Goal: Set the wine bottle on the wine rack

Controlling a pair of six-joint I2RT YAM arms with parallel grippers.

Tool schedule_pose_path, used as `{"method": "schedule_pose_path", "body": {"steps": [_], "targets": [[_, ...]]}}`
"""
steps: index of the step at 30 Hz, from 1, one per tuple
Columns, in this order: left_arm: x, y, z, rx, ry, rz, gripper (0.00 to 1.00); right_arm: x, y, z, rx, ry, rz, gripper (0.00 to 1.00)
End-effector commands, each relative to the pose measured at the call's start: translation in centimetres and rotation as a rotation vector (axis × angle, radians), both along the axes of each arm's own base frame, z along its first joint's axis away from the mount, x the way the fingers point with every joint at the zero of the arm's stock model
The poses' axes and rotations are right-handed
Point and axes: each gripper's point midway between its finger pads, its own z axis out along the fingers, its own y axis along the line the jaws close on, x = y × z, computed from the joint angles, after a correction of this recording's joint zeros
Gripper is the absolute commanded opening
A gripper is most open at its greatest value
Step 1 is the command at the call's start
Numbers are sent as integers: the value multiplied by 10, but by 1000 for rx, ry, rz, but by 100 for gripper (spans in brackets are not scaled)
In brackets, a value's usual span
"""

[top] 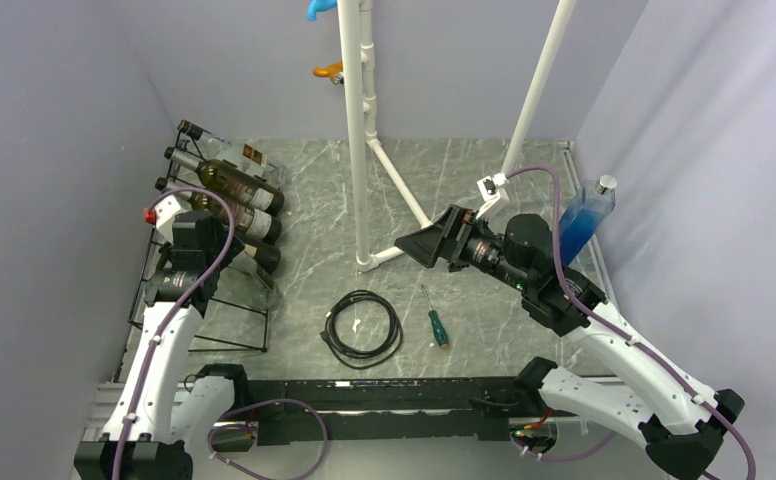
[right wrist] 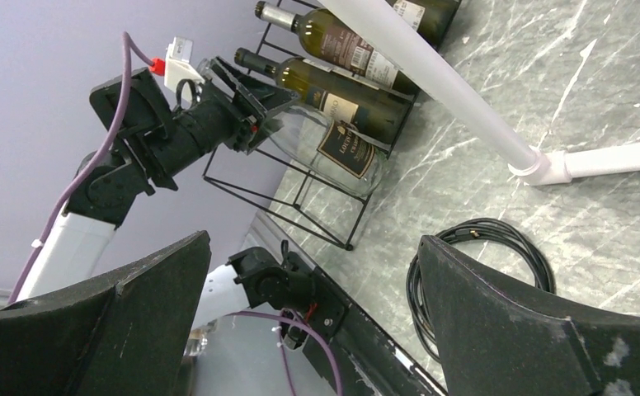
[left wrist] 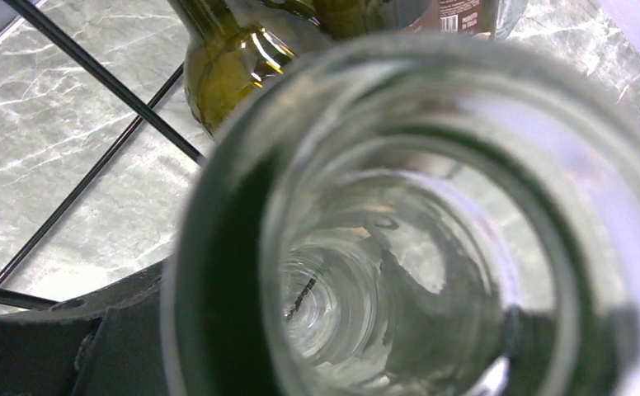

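Observation:
The black wire wine rack [top: 232, 322] stands at the left wall and holds three dark green bottles [top: 234, 185] on its upper tiers. My left gripper [top: 226, 258] is shut on the neck end of a clear wine bottle with a dark label [right wrist: 337, 150]. The bottle lies slanted on a lower tier of the rack [right wrist: 300, 198]. In the left wrist view the clear glass [left wrist: 399, 247] fills the frame and hides all but one finger, with rack bars [left wrist: 94, 74] behind. My right gripper [top: 419, 245] is open and empty in mid-air, with nothing between its fingers [right wrist: 119, 330].
A white pipe frame [top: 359, 130] stands mid-table, its foot near my right gripper. A coiled black cable [top: 364, 325] and a green-handled screwdriver [top: 436, 325] lie on the marble top. A blue bottle [top: 584, 215] leans at the right wall.

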Motion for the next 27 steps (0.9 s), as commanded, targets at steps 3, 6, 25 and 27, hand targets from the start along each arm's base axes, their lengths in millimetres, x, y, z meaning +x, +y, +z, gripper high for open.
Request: {"method": "schedule_pose_path", "body": {"steps": [3, 6, 25, 27], "targets": [[-12, 12, 1, 5, 25, 82, 86, 4, -1, 14, 19, -42, -9, 100], [-17, 13, 2, 2, 49, 97, 98, 4, 0, 14, 22, -41, -7, 100], [-43, 11, 29, -24, 71, 108, 99, 3, 1, 12, 28, -36, 3, 100], [-46, 11, 35, -23, 56, 109, 100, 3, 2, 10, 29, -33, 7, 100]]}}
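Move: My left hand already has its fingers round the upper part of the clear bottle on the wine rack; the middle of the clear bottle is about 5 cm to the right, 2 cm back and 3 cm lower. The nearest dark bottle has its middle some 5 cm ahead, 4 cm to the right and 4 cm below my left hand, with the next dark bottle about 7 cm farther out beyond it. From my right hand the clear bottle is roughly 40 cm left, 4 cm ahead and 16 cm below. I let go of the clear bottle's upper part, spreading my left fingers from partly to fully open. As they open I draw the left hand back about 4 cm, away from the dark bottles; it first sinks some 2 cm, then rises nearly 3 cm, with the fingers tipping down by up to 10 degrees as I come clear of the glass. ##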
